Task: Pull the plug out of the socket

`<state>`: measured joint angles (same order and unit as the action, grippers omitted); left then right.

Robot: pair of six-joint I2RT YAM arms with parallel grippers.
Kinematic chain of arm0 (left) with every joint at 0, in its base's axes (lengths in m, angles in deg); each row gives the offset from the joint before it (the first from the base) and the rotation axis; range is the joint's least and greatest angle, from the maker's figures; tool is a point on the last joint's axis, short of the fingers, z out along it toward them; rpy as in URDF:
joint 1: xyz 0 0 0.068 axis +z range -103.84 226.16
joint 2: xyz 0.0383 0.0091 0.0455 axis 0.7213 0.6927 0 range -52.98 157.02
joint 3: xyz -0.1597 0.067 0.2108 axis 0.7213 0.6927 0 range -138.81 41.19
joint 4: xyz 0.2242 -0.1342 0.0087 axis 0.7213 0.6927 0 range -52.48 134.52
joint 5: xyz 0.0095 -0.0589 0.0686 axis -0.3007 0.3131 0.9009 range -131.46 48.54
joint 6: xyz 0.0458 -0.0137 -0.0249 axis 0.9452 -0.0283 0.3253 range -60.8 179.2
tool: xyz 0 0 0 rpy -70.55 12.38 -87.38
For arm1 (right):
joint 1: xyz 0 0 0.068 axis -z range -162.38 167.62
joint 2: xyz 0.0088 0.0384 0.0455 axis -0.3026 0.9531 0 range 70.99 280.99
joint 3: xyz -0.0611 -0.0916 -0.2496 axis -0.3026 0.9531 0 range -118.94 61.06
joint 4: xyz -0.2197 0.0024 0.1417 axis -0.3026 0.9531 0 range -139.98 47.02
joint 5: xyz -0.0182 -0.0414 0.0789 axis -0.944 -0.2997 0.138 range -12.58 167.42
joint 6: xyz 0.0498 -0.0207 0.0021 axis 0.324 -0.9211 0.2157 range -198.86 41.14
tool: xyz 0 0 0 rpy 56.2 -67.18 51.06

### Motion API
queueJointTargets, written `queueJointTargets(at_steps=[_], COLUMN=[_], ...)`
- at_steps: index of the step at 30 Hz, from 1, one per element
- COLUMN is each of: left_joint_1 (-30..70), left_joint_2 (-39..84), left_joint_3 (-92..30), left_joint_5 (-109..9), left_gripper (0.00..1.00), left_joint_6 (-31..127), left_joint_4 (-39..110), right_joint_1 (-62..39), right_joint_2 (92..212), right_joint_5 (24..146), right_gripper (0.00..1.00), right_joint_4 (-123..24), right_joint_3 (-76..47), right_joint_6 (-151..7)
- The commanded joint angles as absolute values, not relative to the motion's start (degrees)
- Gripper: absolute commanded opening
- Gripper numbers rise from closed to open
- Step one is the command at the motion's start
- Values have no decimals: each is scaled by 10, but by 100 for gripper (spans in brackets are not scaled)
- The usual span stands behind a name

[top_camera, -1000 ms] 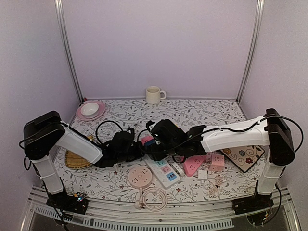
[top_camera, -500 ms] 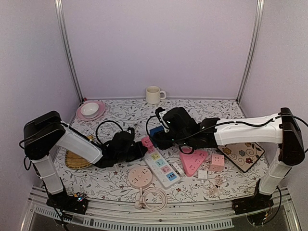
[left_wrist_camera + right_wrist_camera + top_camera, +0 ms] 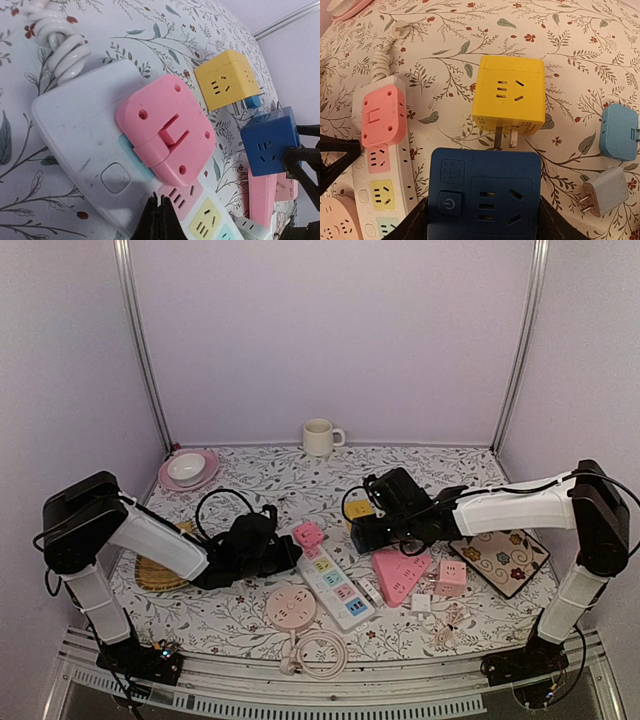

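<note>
A white power strip (image 3: 338,590) (image 3: 80,135) lies in the middle of the table, with a pink plug (image 3: 308,533) (image 3: 167,129) (image 3: 382,115) still seated at its cable end. My left gripper (image 3: 291,552) (image 3: 161,207) is shut, its tips resting on the strip just beside that pink plug. My right gripper (image 3: 364,531) (image 3: 482,212) grips a dark blue plug block (image 3: 485,195) (image 3: 270,140), held clear of the strip to its right. A yellow cube adapter (image 3: 358,508) (image 3: 509,95) lies on the table just beyond the blue one.
A light blue adapter (image 3: 618,131) and a grey plug (image 3: 606,191) lie right of the yellow cube. A pink triangular socket (image 3: 398,573), pink cube (image 3: 451,577), patterned mat (image 3: 505,562) and round pink socket (image 3: 291,607) sit nearby. A mug (image 3: 320,436) and pink plate (image 3: 205,477) stand at the back.
My right gripper has carried the blue plug block off the power strip and away to the right. The left gripper has stayed pressed on the strip.
</note>
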<state>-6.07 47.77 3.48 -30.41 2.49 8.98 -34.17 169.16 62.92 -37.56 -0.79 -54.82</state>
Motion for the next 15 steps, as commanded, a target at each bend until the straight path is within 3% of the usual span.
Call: queueJointTargets(at_steps=[1, 8, 15], left_joint_1=[-60, -60, -60], left_joint_2=[472, 469, 461], left_joint_3=[46, 45, 53], left_joint_5=[-296, -295, -285], left_gripper=[0, 0, 0], left_joint_6=[39, 40, 38], left_joint_4=[141, 139, 139], right_joint_1=[-333, -334, -369], right_joint_2=[1688, 1675, 1662], right_joint_5=[642, 644, 630], right_gripper=[61, 88, 90], right_joint_4=[-393, -367, -353], right_joint_3=[5, -17, -58], right_joint_6=[-535, -536, -538])
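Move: The right hand still holds the blue plug about 7 cm above a bare table spot straight beneath. The yellow plug lies some 7 cm ahead of this hand and barely to its left, 5 cm lower; the pink plug on the power strip is about 10 cm left and 2 cm ahead, and the pink triangle roughly 7 cm back and 7 cm right. From the left hand, that spot is about 4 cm ahead and 12 cm right, a little lower. Settling down and to the right by barely 1 cm, the right hand all but stops just short of the yellow plug and spreads its already part-open fingers nearly wide, letting go of the blue plug above the table. It then turns back, starting up and left by about 1 cm, clear of the blue plug, with the wrist almost unturned. ##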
